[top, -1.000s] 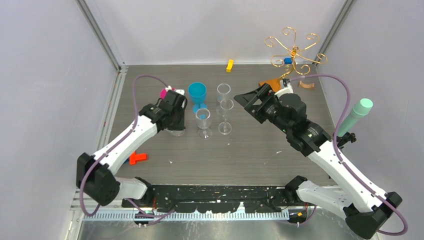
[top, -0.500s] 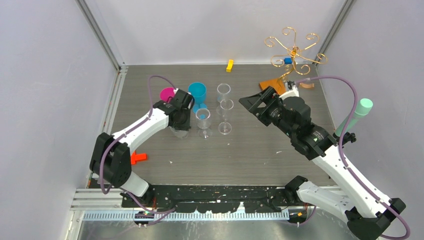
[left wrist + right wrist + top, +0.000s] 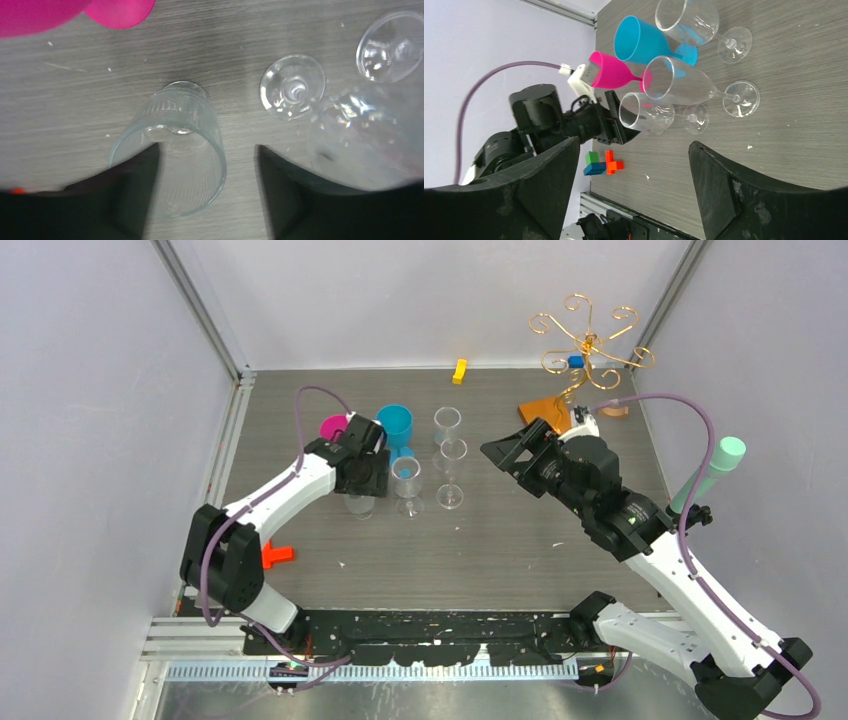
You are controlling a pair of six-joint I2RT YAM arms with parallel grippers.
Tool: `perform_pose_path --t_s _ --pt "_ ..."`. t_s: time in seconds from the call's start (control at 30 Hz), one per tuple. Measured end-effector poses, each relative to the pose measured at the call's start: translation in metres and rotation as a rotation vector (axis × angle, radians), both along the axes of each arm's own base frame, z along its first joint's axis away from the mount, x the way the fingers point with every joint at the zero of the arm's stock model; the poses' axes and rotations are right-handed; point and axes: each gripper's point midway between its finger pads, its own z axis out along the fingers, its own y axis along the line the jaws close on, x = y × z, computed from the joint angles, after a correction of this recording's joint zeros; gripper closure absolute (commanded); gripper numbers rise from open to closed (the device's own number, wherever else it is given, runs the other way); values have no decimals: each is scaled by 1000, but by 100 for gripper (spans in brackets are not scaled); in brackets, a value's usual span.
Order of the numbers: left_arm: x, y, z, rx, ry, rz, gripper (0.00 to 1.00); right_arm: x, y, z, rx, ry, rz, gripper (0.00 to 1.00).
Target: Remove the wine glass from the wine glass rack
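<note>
The gold wire wine glass rack (image 3: pixel 588 340) stands at the far right corner on its orange-brown base (image 3: pixel 547 408); I see no glass hanging on it. A clear wine glass (image 3: pixel 360 504) stands upright on the table under my left gripper (image 3: pixel 362 480). In the left wrist view this glass (image 3: pixel 172 150) sits toward the left finger of the open left gripper (image 3: pixel 207 150), which does not grip it. My right gripper (image 3: pixel 508 440) is open and empty, held above the table and facing the glasses; it is also open in its own wrist view (image 3: pixel 634 145).
Three more clear glasses (image 3: pixel 405 475) (image 3: pixel 452 456) (image 3: pixel 447 421), a blue cup (image 3: pixel 394 425) and a pink cup (image 3: pixel 333 427) cluster mid-table. A yellow block (image 3: pixel 459 371) lies at the back, a red block (image 3: pixel 274 556) at the near left and a teal cylinder (image 3: pixel 715 468) at the right.
The left arm's elbow swung in toward its base and its gripper shifted slightly right over the clear glass. The right gripper drew back a little to the right.
</note>
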Motion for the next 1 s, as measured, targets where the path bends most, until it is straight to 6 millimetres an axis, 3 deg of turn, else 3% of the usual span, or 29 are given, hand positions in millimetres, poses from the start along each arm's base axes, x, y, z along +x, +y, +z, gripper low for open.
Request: perform_pose_path --t_s 0.03,0.17,0.4,0.57,0.77,1.0 --pt "0 0 3 2 -7 -7 2 0 -1 -1 -6 3 -1 15" --pt "3 1 32 -18 -79 -29 0 -3 -6 -5 -30 10 -10 14" --pt "-3 9 136 -117 -354 -60 0 -9 -19 6 -68 -17 -32 13" --pt "-24 29 189 -144 -488 -42 0 -14 -33 12 -114 -39 -62 13" --pt "-57 60 211 -116 -543 -4 0 -24 -64 17 -229 -64 -121 13" --pt "-100 102 229 -88 -623 75 0 -56 -132 48 -335 -185 -288 12"
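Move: The small clear glass stands just under the left hand, its middle about 3 cm to the left, level fore and aft, and 5 cm below. From that hand, the pink glass is some 9 cm ahead and 4 cm left, and the nearest tall clear glass 8 cm right and 2 cm ahead; both middles are 3 cm below. From the right hand, the small glass lies roughly 27 cm left, 3 cm back and 26 cm below. Spread the left gripper wide and lift it straight up off the small clear glass's rim; after roughly 14 cm, keep rising while swinging back and left, tipping the fingers up to point more forward. Draw the open, empty right gripper away from the glasses too, slowly at first, ending about 13 cm right, with some back and up, turning clockwise. ##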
